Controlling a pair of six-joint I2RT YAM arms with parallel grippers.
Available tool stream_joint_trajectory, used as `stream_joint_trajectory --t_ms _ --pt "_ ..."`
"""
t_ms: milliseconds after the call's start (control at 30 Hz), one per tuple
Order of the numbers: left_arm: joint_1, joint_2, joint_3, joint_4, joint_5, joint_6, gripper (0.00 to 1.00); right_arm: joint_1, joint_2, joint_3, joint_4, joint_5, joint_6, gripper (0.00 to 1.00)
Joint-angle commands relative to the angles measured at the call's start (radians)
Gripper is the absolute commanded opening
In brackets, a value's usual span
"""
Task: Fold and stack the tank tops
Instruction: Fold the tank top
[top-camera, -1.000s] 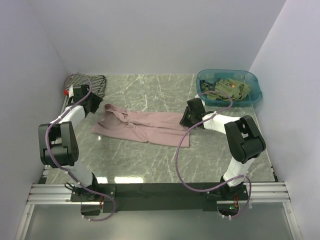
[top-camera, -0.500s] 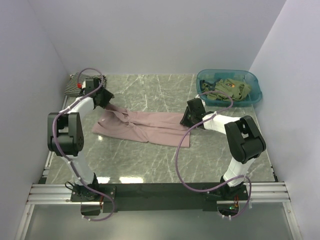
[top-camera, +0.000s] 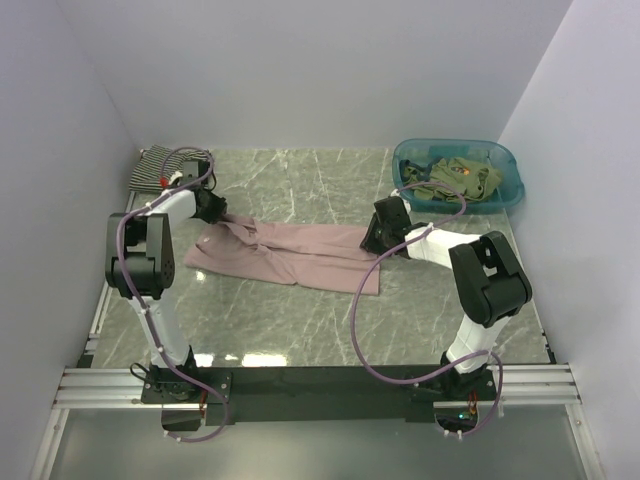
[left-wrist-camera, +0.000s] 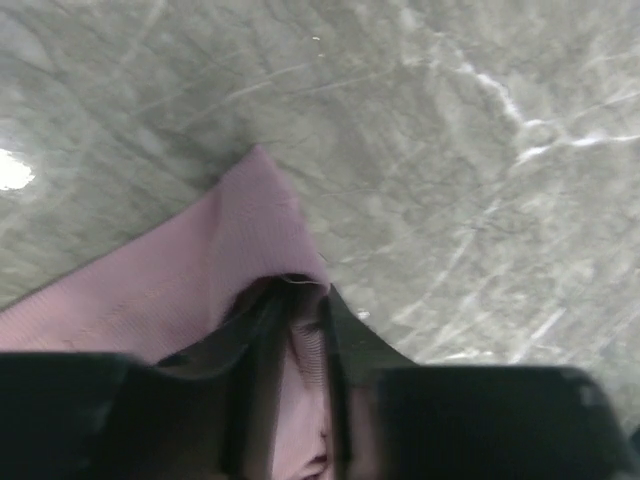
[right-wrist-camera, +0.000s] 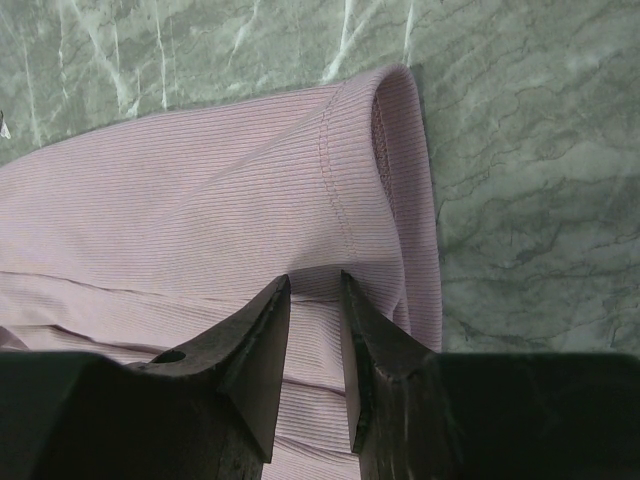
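The dusty pink tank top (top-camera: 290, 255) lies spread lengthwise across the middle of the table. My left gripper (top-camera: 212, 208) is at its strap end on the left. In the left wrist view its jaws (left-wrist-camera: 300, 300) are closed on a raised fold of the pink cloth (left-wrist-camera: 200, 270). My right gripper (top-camera: 372, 238) is at the hem end on the right, and the right wrist view shows its fingers parted over the ribbed pink cloth (right-wrist-camera: 230, 170). A striped tank top (top-camera: 150, 165) lies bunched at the far left. Olive tank tops (top-camera: 460, 175) fill the basin.
The teal plastic basin (top-camera: 510, 190) stands at the far right corner. White walls close in the table on the left, back and right. Grey marble tabletop (top-camera: 300, 320) lies between the pink top and the arm bases.
My left arm swung from beside the striped top to the pink top's strap end, and its jaws closed on the cloth. The right arm has not moved.
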Motion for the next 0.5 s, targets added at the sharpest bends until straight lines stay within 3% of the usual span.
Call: stream_joint_trajectory --t_ms 0,200,467 --pt "-0.001 -0.005 0.041 -0.017 -0.049 -0.003 0.22 -0.016 0.023 -0.035 -0.092 0.061 -0.028 0.34" --pt "0.005 -0.025 0.039 0.025 -0.069 0.030 0.01 -0.019 0.022 -0.038 -0.093 0.064 -0.030 0.34" --pt "0.014 -0.101 -0.050 0.160 -0.098 0.066 0.01 -0.031 0.019 -0.046 -0.095 0.070 -0.025 0.34"
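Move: The tank top's far left corner, bunched up, sits right at the left hand's fingertips, about 1 cm below the hand point. From that hand the striped stack lies some 12 cm farther out and 12 cm to the left; the tank top's near left corner is about 14 cm back and 8 cm to the left. From the idle right hand, the far left corner is roughly 36 cm to the left and 10 cm ahead. The tank top's bunched far left corner gets pinched as the left fingers, partly open at first, close fully on it almost in place. With the grip shut, the left hand starts drawing the cloth left and forward towards the striped stack, about 1.5 cm over, while rising roughly 1 cm. ##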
